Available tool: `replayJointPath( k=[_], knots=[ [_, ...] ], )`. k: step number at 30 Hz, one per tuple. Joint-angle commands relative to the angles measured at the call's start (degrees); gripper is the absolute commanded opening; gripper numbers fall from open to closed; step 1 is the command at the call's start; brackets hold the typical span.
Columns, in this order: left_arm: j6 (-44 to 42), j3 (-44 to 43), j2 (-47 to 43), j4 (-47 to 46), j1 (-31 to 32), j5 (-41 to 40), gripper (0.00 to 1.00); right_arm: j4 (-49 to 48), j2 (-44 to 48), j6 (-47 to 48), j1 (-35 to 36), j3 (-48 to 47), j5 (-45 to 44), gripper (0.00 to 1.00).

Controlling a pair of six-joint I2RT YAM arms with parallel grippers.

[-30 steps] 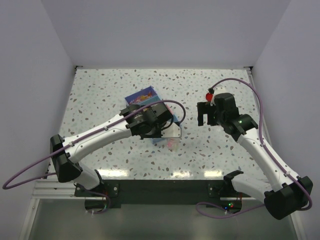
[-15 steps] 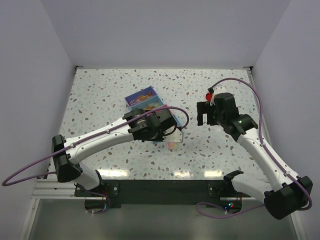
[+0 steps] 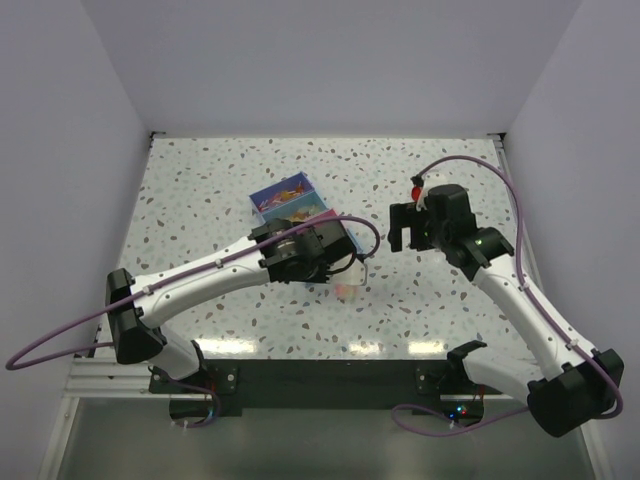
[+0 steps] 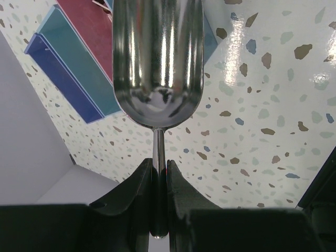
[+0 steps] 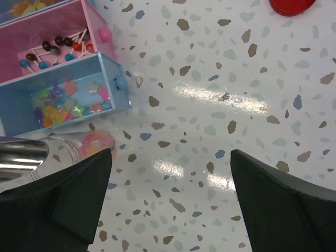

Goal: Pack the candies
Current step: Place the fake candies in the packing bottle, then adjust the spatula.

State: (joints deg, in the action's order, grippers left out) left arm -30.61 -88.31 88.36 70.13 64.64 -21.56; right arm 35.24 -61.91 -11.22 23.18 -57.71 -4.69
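My left gripper is shut on the thin handle of a shiny metal scoop, whose bowl looks empty. In the top view the left gripper holds the scoop just above a clear jar with pink and orange candies in it. More candies lie in the light-blue compartment of the divided box. My right gripper is open and empty above bare table, to the right of the jar; in the top view the right gripper hangs apart from it.
A round red lid lies on the table behind the right gripper, the same lid showing in the top view. The box's pink compartment holds lollipops. White walls close the table at the back and sides.
The left arm has barely moved. The right arm has barely moved.
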Motion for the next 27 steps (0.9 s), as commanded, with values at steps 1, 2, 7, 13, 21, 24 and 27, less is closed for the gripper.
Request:
replayJointPath(
  k=[1,2,7,13,21,24,27],
  knots=[
    [0.9,-2.48,-2.84,-0.52,-0.57,-1.47,0.0,-2.29,-1.1,0.94,-0.15,-1.35,4.51,0.97],
    [1.25,-2.48,-3.1,-0.69,-1.61,-1.03,0.0,-2.29,-1.46,1.03,-0.15,-1.61,5.99,0.96],
    [3.27,-2.39,-4.86,-3.32,-8.8,4.93,0.0,-4.91,-3.3,0.42,-0.15,-3.02,17.05,0.93],
    [3.72,0.86,-8.28,-8.07,-14.71,15.31,0.0,-11.51,-6.9,-4.85,-0.15,-4.6,29.46,0.89],
    [4.07,6.65,-12.5,-15.18,-19.98,24.37,0.0,-19.07,-14.89,-12.41,-0.15,-6.8,40.19,0.78],
    [4.15,10.42,-15.05,-20.18,-22.44,28.49,0.0,-20.65,-16.92,-14.26,-0.15,-7.06,42.91,0.75],
    [4.77,12.63,-16.64,-23.09,-23.94,31.75,0.0,-22.24,-17.89,-15.06,-0.24,-6.19,43.54,0.71]
  ],
)
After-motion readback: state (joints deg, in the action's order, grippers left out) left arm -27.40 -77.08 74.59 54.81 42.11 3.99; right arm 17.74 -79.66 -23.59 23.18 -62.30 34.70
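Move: The left hand holds the scoop over the packing bottle, which stands about 7 cm to its right, 4 cm ahead and 11 below. The light-blue star-candy box is some 10 cm ahead, 3 right and 13 down; the pink lollipop box adjoins it, roughly 5 cm farther out. From the right hand, the star-candy box is about 17 cm left, 2 ahead and 12 below, and the bottle 13 left and 5 back. Still pinching the scoop's handle, the left hand draws away from the bottle, about 4.5 cm forward and left, then stays near there while rolling some 30 degrees, its left side dipping. The right hand sweeps about 13 cm left towards the star-candy box and scoop bowl, turning its fingers leftward and partly closing them; no touch can be made out. ##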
